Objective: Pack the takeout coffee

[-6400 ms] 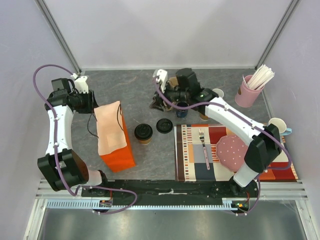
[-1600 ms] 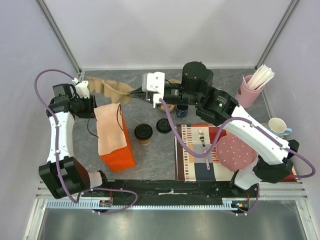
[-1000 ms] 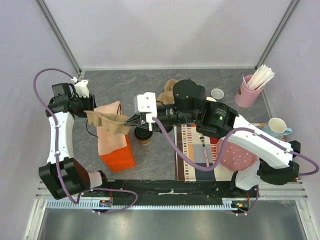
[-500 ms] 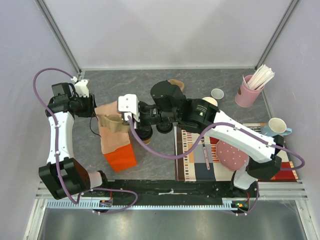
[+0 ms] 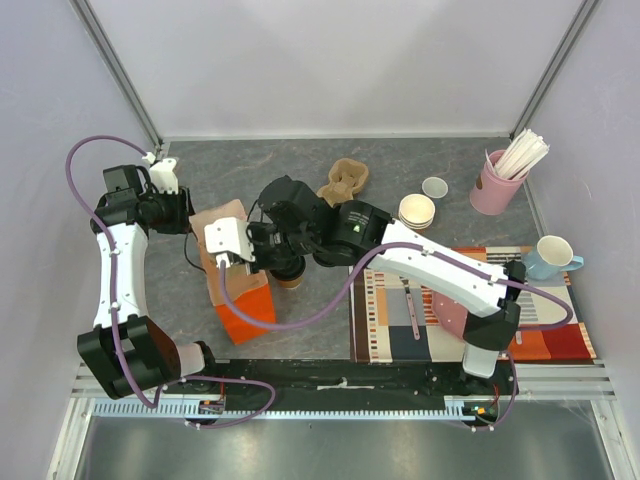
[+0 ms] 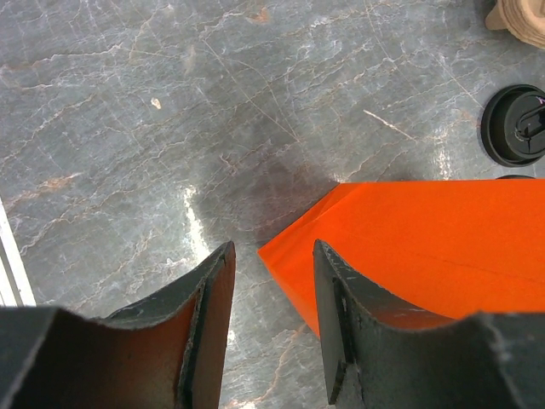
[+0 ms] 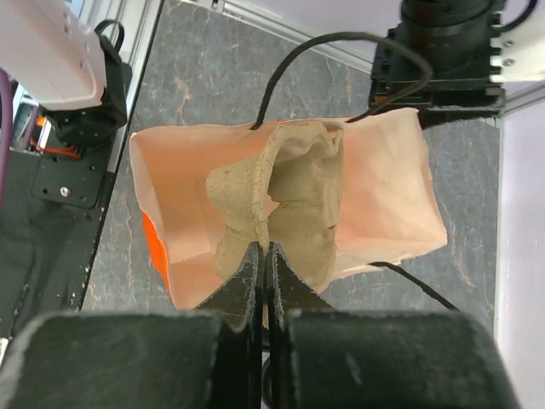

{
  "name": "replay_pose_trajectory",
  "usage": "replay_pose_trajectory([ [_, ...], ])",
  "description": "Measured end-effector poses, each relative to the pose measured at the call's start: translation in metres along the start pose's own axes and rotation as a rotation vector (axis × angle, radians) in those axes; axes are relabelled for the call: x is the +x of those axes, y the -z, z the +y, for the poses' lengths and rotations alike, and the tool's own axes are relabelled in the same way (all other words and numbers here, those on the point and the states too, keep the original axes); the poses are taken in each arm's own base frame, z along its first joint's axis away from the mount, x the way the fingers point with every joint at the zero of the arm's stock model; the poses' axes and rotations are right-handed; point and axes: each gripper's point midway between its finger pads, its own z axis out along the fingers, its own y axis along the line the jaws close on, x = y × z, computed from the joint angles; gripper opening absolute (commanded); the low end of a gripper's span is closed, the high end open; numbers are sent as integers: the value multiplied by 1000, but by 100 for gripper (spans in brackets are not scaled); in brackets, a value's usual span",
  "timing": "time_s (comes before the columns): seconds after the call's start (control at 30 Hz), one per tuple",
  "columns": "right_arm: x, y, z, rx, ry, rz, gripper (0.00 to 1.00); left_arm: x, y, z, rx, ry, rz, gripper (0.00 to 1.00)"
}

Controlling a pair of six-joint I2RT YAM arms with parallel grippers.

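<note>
My right gripper [image 7: 265,247] is shut on the rim of a brown pulp cup carrier [image 7: 289,200]. The carrier hangs inside the mouth of the orange paper bag [image 7: 387,204]. Seen from the top, the right arm reaches across to the bag [image 5: 245,312] and hides most of the takeout coffee [image 5: 290,281] standing just right of it. My left gripper [image 5: 180,212] stays at the bag's far rim. Its jaws [image 6: 272,249] stand open, with the bag's orange corner [image 6: 409,247] showing past the tips. A black lid [image 6: 511,128] lies beyond the bag; whether it tops the cup I cannot tell.
A second pulp carrier [image 5: 345,180] lies at the back. To its right are stacked paper cups [image 5: 417,210], a small clear lid [image 5: 434,186] and a pink holder of sticks [image 5: 497,185]. A blue mug [image 5: 548,258] stands beside the striped placemat [image 5: 540,335].
The right arm has swung left from the back of the table with the carrier and lowered it into the bag's mouth. The left arm has stayed put.
</note>
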Motion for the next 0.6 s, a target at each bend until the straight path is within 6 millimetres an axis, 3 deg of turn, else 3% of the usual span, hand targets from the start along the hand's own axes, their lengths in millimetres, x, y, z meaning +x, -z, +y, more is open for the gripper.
replay_pose_trajectory([
  [0.33, 20, -35, 24, -80, 174, 86, 0, -1, 0, -4, 21, 0, -7, 49],
  [0.6, 38, -55, 31, -110, 230, 141, 0, -1, 0, -4, 25, -2, -8, 49],
])
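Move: Held by its near edge in the right hand, the cup holder hangs at the orange bag's mouth, whose middle lies about 7 cm to this hand's left, 2 cm ahead and some 8 cm below. The lidded coffee cup stands about 7 cm ahead, 8 cm right and 28 cm below; the spare black lid lies some 15 cm ahead and 16 cm right, on the table. From the idle left hand the bag's mouth is roughly 14 cm back, 7 cm right and 7 cm higher. Lowering the pinched cup holder into the open bag, the right hand sinks about 7 cm while edging some 3 cm left and very slightly back, slowing towards the end. The fingers tip about 10 degrees further downward and the hand rolls a little about their line, steering the holder between the two handles; the shut grip is kept. ##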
